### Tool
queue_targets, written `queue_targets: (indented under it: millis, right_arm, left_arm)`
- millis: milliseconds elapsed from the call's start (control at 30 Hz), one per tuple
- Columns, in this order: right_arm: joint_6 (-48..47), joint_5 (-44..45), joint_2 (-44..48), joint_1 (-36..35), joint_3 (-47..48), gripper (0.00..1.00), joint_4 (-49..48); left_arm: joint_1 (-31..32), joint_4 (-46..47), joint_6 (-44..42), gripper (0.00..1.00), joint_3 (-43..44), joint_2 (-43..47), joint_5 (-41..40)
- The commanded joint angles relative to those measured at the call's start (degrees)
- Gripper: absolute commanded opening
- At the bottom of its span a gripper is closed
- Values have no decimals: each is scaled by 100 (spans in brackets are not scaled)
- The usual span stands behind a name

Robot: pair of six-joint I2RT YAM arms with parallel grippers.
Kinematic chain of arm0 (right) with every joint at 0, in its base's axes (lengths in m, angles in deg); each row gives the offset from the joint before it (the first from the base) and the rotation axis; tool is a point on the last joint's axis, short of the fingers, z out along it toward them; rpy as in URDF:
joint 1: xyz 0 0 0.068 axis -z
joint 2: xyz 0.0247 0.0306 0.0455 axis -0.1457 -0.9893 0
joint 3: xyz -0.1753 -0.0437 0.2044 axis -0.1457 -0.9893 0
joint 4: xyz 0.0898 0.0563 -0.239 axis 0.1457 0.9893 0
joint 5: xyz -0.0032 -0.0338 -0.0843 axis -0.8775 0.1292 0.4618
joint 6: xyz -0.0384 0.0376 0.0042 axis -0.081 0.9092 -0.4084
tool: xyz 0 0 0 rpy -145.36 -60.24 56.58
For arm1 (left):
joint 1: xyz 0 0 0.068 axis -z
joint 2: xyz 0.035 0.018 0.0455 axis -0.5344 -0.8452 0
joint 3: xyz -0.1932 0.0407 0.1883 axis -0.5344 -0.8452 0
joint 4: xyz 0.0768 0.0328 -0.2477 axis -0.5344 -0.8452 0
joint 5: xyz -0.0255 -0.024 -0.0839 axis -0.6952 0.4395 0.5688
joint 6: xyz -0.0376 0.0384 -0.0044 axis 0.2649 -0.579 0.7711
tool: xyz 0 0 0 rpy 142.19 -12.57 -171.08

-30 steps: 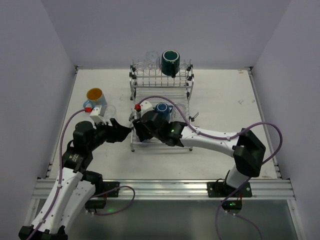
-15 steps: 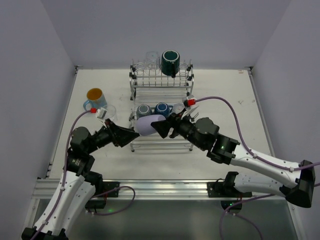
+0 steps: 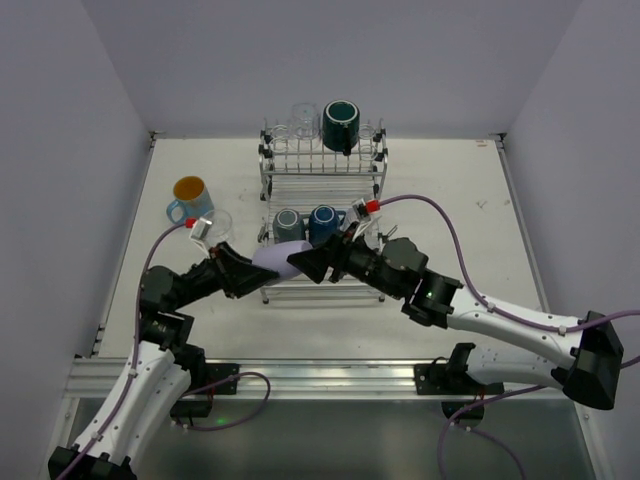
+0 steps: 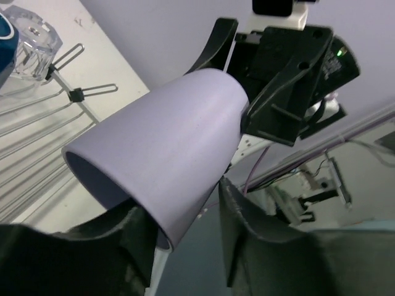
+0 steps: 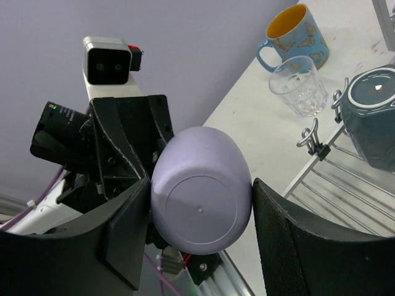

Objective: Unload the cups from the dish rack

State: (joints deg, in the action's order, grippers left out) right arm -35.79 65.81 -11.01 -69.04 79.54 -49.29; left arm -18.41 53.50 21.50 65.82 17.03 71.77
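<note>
A small purple cup [image 3: 272, 260] hangs on its side in the air over the front left corner of the dish rack [image 3: 322, 180]. My right gripper [image 3: 305, 262] is shut on its rounded base [image 5: 200, 197], one finger touching each side. My left gripper [image 3: 256, 272] meets it from the left. It straddles the rim wall [image 4: 173, 148] and is open, with a gap between the outer finger [image 4: 247, 234] and the cup. In the rack stand a teal mug [image 3: 340, 124], a grey-blue mug [image 3: 287, 224], a blue mug [image 3: 322, 220] and clear tumblers [image 3: 302, 115].
A light blue mug with an orange inside [image 3: 190, 198] and a clear tumbler [image 3: 218, 225] stand on the table left of the rack. Both show in the right wrist view too, the mug [image 5: 296, 31] and the tumbler [image 5: 299, 86]. The walls stand close on either side.
The right arm lifted the purple cup out of the rack's lower tray and carried it left. The left gripper reached to the cup's rim and its jaws have narrowed around it.
</note>
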Motion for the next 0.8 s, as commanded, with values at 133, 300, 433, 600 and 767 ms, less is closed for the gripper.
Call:
queue_targets:
  millis: [133,300,433,600,767]
  right_arm:
    - [722,-445,-311,142,-368,32,-1191]
    - [713,-191,48,256,-640,99,-991]
    - [442,143,655,345,-825,99,-403]
    - [-59,688,1323,354,-782,99,765]
    - [-675,838,1842,354,-624,99,1443]
  left_arm:
    - [-18,593,243,0,-55,105,-79]
    - [-18,-1732,-1310,0,1030,-114,-1025]
    - [-18,-4401,-3102,0,2386,-598,-2484]
    - [-18,-5927,-4002,0,3572,-1169,-4460]
    - [-18,-6832,-4346,0,3768,-1757,-5439]
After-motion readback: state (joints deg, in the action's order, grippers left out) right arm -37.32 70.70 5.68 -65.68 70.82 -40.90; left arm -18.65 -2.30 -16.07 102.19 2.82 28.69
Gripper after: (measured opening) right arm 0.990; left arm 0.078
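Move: The lilac cup, held by its base in the right fingers, has its middle about 6 cm right of the left hand, 2 ahead and 2 above; from the right hand it lies about 5 left, 1 back, 2 below. From the left hand, the grey cup in the rack is about 19 ahead, 6 right, 17 below; the clear glass 23 ahead, 14 left, 22 below; the butterfly mug 30 ahead, 21 left, 20 below. Left fingers pinch the lilac cup's rim and, once the right opens and withdraws right, swing forward-left about 14 cm. ##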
